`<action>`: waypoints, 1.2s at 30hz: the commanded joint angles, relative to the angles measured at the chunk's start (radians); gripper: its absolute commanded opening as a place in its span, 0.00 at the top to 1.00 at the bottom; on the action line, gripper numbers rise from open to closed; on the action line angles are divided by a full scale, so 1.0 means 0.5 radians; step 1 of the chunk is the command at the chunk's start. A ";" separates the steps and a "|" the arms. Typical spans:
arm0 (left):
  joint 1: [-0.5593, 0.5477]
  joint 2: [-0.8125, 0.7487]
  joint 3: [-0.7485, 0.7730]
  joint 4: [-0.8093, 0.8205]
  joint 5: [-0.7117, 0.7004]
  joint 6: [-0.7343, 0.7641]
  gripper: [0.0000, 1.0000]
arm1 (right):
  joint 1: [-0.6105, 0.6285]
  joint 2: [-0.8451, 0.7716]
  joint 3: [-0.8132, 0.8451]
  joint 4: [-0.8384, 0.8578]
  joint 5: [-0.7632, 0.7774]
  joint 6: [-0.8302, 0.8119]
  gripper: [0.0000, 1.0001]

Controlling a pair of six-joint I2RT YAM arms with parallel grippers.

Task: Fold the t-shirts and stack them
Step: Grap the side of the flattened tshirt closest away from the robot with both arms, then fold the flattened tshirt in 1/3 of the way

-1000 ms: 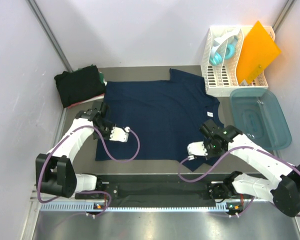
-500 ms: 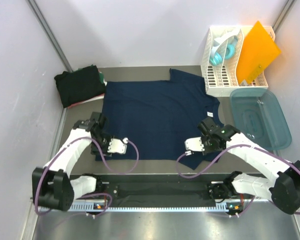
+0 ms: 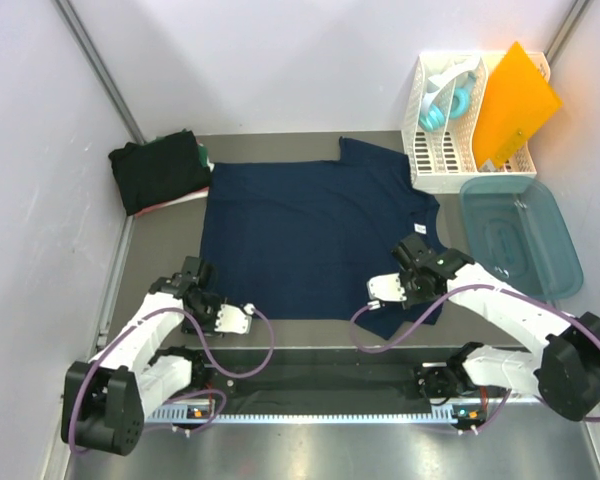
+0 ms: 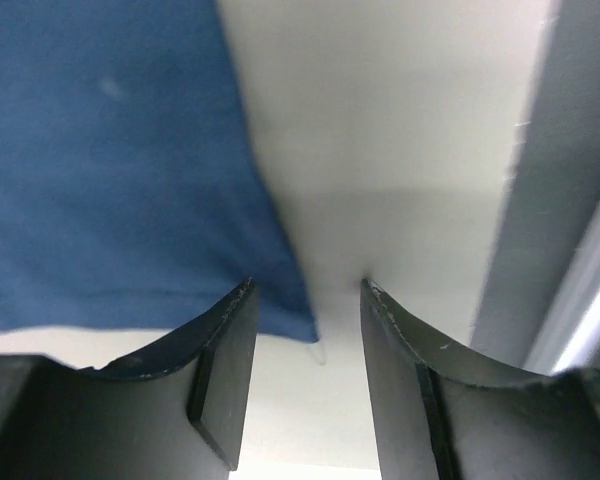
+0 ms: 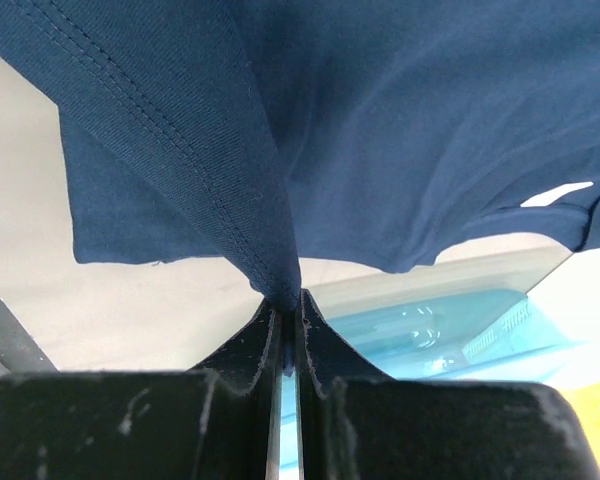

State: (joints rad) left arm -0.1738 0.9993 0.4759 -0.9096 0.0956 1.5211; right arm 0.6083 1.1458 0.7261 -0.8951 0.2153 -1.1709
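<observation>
A navy blue t-shirt (image 3: 310, 235) lies spread flat across the middle of the table. My left gripper (image 3: 198, 290) stands open at its near left corner. In the left wrist view that corner (image 4: 285, 318) lies loose on the table between the spread fingers (image 4: 225, 370), held by neither. My right gripper (image 3: 412, 290) is shut on the shirt's near right edge. The right wrist view shows a stitched fold of navy cloth (image 5: 230, 190) pinched up between the closed jaws (image 5: 288, 305). Folded black and dark green t-shirts (image 3: 160, 170) sit stacked at the far left.
A white slotted rack (image 3: 445, 135) with an orange folder (image 3: 515, 105) stands at the far right. A teal plastic tub (image 3: 520, 235) sits just behind my right arm. A metal rail (image 4: 570, 220) runs along the table's left side.
My left gripper has opened, let go of the shirt's left edge and drawn back toward the near edge. The right gripper has shifted slightly left, still gripping the cloth.
</observation>
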 commanded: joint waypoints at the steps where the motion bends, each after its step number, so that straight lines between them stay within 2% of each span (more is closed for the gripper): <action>1: -0.002 0.050 -0.123 0.325 -0.068 -0.011 0.50 | 0.001 0.028 0.069 0.066 -0.020 -0.008 1.00; 3: -0.002 0.094 -0.160 0.386 -0.084 -0.026 0.50 | -0.002 0.037 0.079 0.072 -0.020 0.004 1.00; 5: -0.002 0.158 -0.185 0.500 -0.114 -0.045 0.62 | -0.002 0.031 0.085 0.072 -0.010 0.010 1.00; 6: -0.002 0.179 -0.191 0.524 -0.117 -0.051 0.78 | -0.002 0.025 0.082 0.066 -0.007 0.010 1.00; 7: -0.002 0.213 -0.194 0.552 -0.127 -0.054 0.99 | -0.005 0.016 0.082 0.063 -0.001 0.010 1.00; 11: -0.002 0.259 -0.115 0.522 -0.124 -0.066 1.00 | -0.008 -0.021 0.112 -0.032 0.014 0.001 1.00; 17: 0.010 0.256 0.299 0.252 -0.038 -0.134 1.00 | -0.014 -0.067 0.333 -0.363 -0.075 -0.008 1.00; 21: 0.013 0.244 0.536 0.114 -0.004 -0.177 1.00 | -0.032 -0.104 0.370 -0.431 -0.032 -0.005 1.00; 27: 0.013 0.198 0.542 0.126 -0.074 -0.119 1.00 | -0.051 -0.217 0.238 -0.400 0.033 -0.033 1.00; 36: 0.108 0.311 0.598 0.181 -0.130 -0.051 1.00 | -0.158 -0.362 0.116 -0.345 0.164 -0.177 1.00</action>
State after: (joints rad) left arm -0.1471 1.1305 0.7376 -0.8242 0.0311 1.4654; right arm 0.5636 1.0096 0.8051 -1.0771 0.2436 -1.2037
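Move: The shirt's near-left corner lies almost between the left hand's open fingers, about 1 cm ahead, 1 cm left and 1 cm below. From that hand the black clothes stack is some 32 cm ahead and 7 cm left, and the table's near edge about 7 cm straight back. The right hand already holds the shirt's near-right side, with the near-left corner about 50 cm left, 5 back and 7 below; the near sleeve hangs roughly 6 back and 7 left, and the blue tub stands 13 ahead, 22 right. Forward and a little left, skimming low over the table, the left hand slides its fingers around the near-left corner, shuts them on the cloth, then rises about 6 cm while carrying it on forward, fingers tipping some 10 degrees forward. The right hand keeps its pinch, lifts about 4.5 cm alongside, then eases 2–3 cm right, away from the left hand. ##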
